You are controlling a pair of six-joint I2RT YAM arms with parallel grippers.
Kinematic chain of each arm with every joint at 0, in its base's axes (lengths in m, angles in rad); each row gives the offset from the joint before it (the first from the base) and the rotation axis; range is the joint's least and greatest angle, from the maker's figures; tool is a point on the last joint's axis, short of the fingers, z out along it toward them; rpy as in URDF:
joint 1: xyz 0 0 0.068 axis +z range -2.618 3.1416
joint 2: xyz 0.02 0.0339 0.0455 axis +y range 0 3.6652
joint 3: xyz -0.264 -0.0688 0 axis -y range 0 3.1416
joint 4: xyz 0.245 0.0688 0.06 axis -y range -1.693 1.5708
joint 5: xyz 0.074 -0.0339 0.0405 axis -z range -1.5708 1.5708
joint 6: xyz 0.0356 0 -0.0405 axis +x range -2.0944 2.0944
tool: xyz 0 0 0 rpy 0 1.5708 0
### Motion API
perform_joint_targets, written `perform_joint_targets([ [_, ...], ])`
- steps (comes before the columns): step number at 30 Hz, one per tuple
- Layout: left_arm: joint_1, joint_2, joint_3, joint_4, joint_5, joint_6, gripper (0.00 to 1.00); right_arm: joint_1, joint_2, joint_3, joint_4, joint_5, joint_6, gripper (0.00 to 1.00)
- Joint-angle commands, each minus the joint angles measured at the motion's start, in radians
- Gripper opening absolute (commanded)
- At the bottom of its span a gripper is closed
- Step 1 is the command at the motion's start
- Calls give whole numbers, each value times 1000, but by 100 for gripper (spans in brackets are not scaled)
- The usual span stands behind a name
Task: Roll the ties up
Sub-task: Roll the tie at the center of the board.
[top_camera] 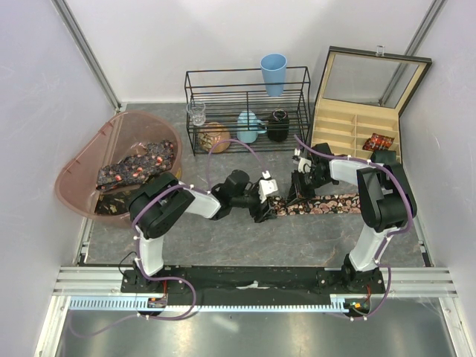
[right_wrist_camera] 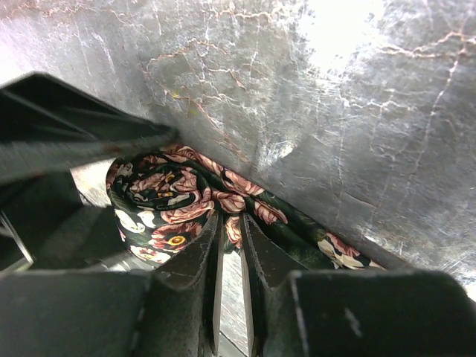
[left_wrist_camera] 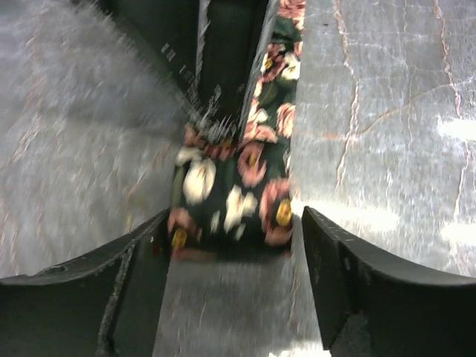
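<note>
One tie [top_camera: 320, 203], dark with pink and cream flowers, lies stretched across the middle of the table. Its left end is wound into a loose coil [right_wrist_camera: 160, 201]. My right gripper [right_wrist_camera: 232, 223] comes down on the strip right beside that coil, its jaws almost together with a fold of the fabric between the tips. My left gripper [left_wrist_camera: 234, 249] is low over the table, jaws wide apart, and the tie's coiled end [left_wrist_camera: 234, 193] sits just ahead of its tips without touching them. In the top view the two grippers [top_camera: 265, 210] [top_camera: 300, 192] face each other. More ties [top_camera: 137, 167] lie in the tub.
A translucent pink tub [top_camera: 82, 160] stands tilted at the left. A black wire rack [top_camera: 245, 111] at the back holds jars and a blue cup [top_camera: 273, 73]. An open wooden compartment box [top_camera: 338, 126] at the right holds a rolled tie [top_camera: 379, 141].
</note>
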Motion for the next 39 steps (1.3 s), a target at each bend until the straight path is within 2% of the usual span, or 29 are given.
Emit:
perform_joint_targets([
  [1, 41, -23, -81, 249, 57, -107, 77, 11, 58, -28, -13, 200, -86, 22],
  [7, 50, 55, -86, 444, 115, -208, 77, 16, 56, -26, -13, 210, -91, 21],
  [12, 47, 121, -58, 527, 169, -298, 77, 17, 61, -17, -16, 216, -91, 22],
  [18, 44, 150, -22, 526, 176, -298, 69, 24, 67, -17, -21, 227, -91, 22],
  [26, 21, 201, 14, 554, 152, -329, 66, 27, 68, -15, -19, 235, -85, 22],
  [32, 10, 215, 0, 557, 147, -303, 58, 27, 72, -14, -19, 236, -81, 22],
  [37, -2, 207, 2, 462, 120, -239, 46, 28, 73, -12, -27, 233, -88, 22],
  [39, -14, 189, 15, 384, 101, -168, 42, 28, 75, -12, -30, 233, -88, 22],
])
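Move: The rolled end of the tie lies about 3 cm to the right of my left hand, straight ahead of its open fingers and at about their height. My right gripper already holds the tie just past it, about 4 cm right of the roll and a centimetre farther out. The flat tie tail runs on to the right, its middle some 18 cm right of my left hand and a centimetre farther out. From my right hand, the roll is about 4 cm to the left and 1 cm nearer me. I back my left hand off about a centimetre to the left with the fingers wide and lift it slightly, tipping them some 15 degrees flatter. Then I reach about 4 cm right, straddling the roll, and settle a little as I narrow the fingers onto its near and far edges. My right hand stays put, still pinching the tie beside the roll. ##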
